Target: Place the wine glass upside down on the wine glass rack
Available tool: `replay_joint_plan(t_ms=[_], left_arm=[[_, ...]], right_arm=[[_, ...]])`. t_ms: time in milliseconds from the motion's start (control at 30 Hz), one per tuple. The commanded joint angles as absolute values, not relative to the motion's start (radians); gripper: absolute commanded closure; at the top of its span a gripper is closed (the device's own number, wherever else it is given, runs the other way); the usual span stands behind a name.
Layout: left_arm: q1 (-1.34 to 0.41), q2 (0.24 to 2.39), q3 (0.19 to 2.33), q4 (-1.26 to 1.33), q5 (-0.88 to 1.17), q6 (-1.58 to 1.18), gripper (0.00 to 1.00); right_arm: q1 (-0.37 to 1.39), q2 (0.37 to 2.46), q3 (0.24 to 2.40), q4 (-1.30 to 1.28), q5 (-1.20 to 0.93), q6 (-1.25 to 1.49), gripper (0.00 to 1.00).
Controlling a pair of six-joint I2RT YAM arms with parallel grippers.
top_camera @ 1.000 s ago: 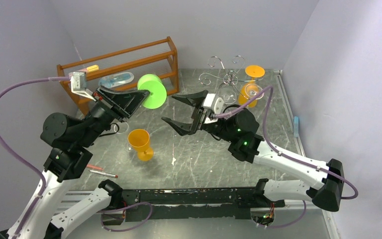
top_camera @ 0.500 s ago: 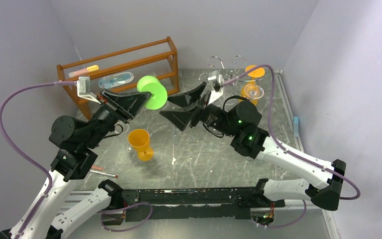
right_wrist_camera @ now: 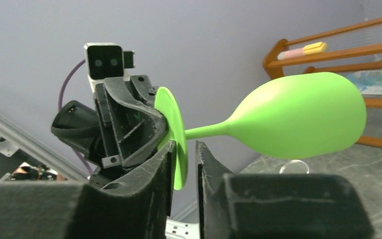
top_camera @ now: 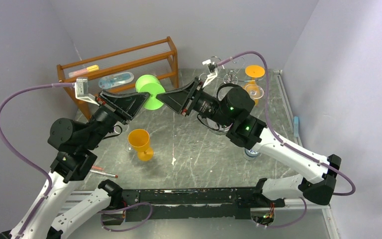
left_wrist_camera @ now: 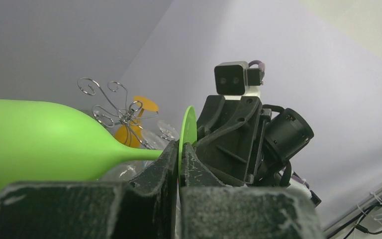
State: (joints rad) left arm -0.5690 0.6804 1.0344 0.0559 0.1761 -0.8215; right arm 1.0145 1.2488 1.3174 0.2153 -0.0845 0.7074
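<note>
The green wine glass (top_camera: 148, 89) hangs sideways in the air in front of the wooden shelf, its bowl (left_wrist_camera: 35, 139) pointing away from both arms. My left gripper (top_camera: 143, 102) is shut on the rim of its flat foot (left_wrist_camera: 188, 124). My right gripper (top_camera: 165, 99) comes in from the opposite side, and its jaws straddle the same foot (right_wrist_camera: 171, 124). One pad touches the foot and a narrow gap shows at the other. The chrome wine glass rack (top_camera: 231, 74) stands at the back right, behind the right arm.
An orange glass (top_camera: 140, 142) stands on the table below the green one. Orange and clear glasses (top_camera: 252, 82) sit at the rack. The orange-brown wooden shelf (top_camera: 124, 62) lines the back left. A red pen (top_camera: 102, 172) lies near the left arm.
My right gripper swung left to the green glass and narrowed its wide-open jaws around the foot. The left gripper kept its hold and shifted only slightly.
</note>
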Motion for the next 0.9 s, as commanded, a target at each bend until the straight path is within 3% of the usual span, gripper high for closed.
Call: replay_joint_plan(t_ms=[0, 33, 133, 200, 333, 433, 867], left_arm=[[-0.567, 0.676, 1.035, 0.080, 0.177, -0.806, 0.95], [-0.567, 0.673, 1.035, 0.079, 0.175, -0.804, 0.95], [-0.568, 0.656, 1.020, 0.083, 0.156, -0.800, 0.82], [-0.567, 0.640, 1.014, 0.077, 0.132, -0.791, 0.67], [-0.568, 0.618, 1.015, 0.038, 0.079, -0.771, 0.21], [-0.566, 0.610, 1.030, -0.012, 0.038, -0.745, 0.04], [-0.567, 0.623, 1.038, -0.085, 0.035, -0.686, 0.03]], right_arm=[[0.993, 1.266, 1.372, 0.185, -0.164, 0.738, 0.92], [0.985, 1.271, 1.383, 0.181, -0.184, 0.740, 1.00], [0.950, 1.275, 1.402, 0.177, -0.216, 0.752, 1.00], [0.928, 1.270, 1.394, 0.190, -0.216, 0.763, 1.00], [0.877, 1.262, 1.371, 0.237, -0.225, 0.776, 1.00], [0.829, 1.270, 1.372, 0.267, -0.225, 0.779, 1.00], [0.601, 1.375, 1.461, 0.388, -0.141, 0.695, 1.00]])
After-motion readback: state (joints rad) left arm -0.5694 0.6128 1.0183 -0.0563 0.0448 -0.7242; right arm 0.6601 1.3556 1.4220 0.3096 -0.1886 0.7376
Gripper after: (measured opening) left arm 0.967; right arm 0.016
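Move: The green wine glass's middle lies about 5 cm ahead of both hands, its foot between the right fingers and still held by the left. From the right hand, the rack's top is some 20 cm ahead, 22 cm right and 15 cm lower; the hung orange glass is about 21 cm ahead, 31 cm right and 22 cm lower. Right fingers pinch the foot, left fingers open, then right carries the glass some 12 cm forward and rightwards. ##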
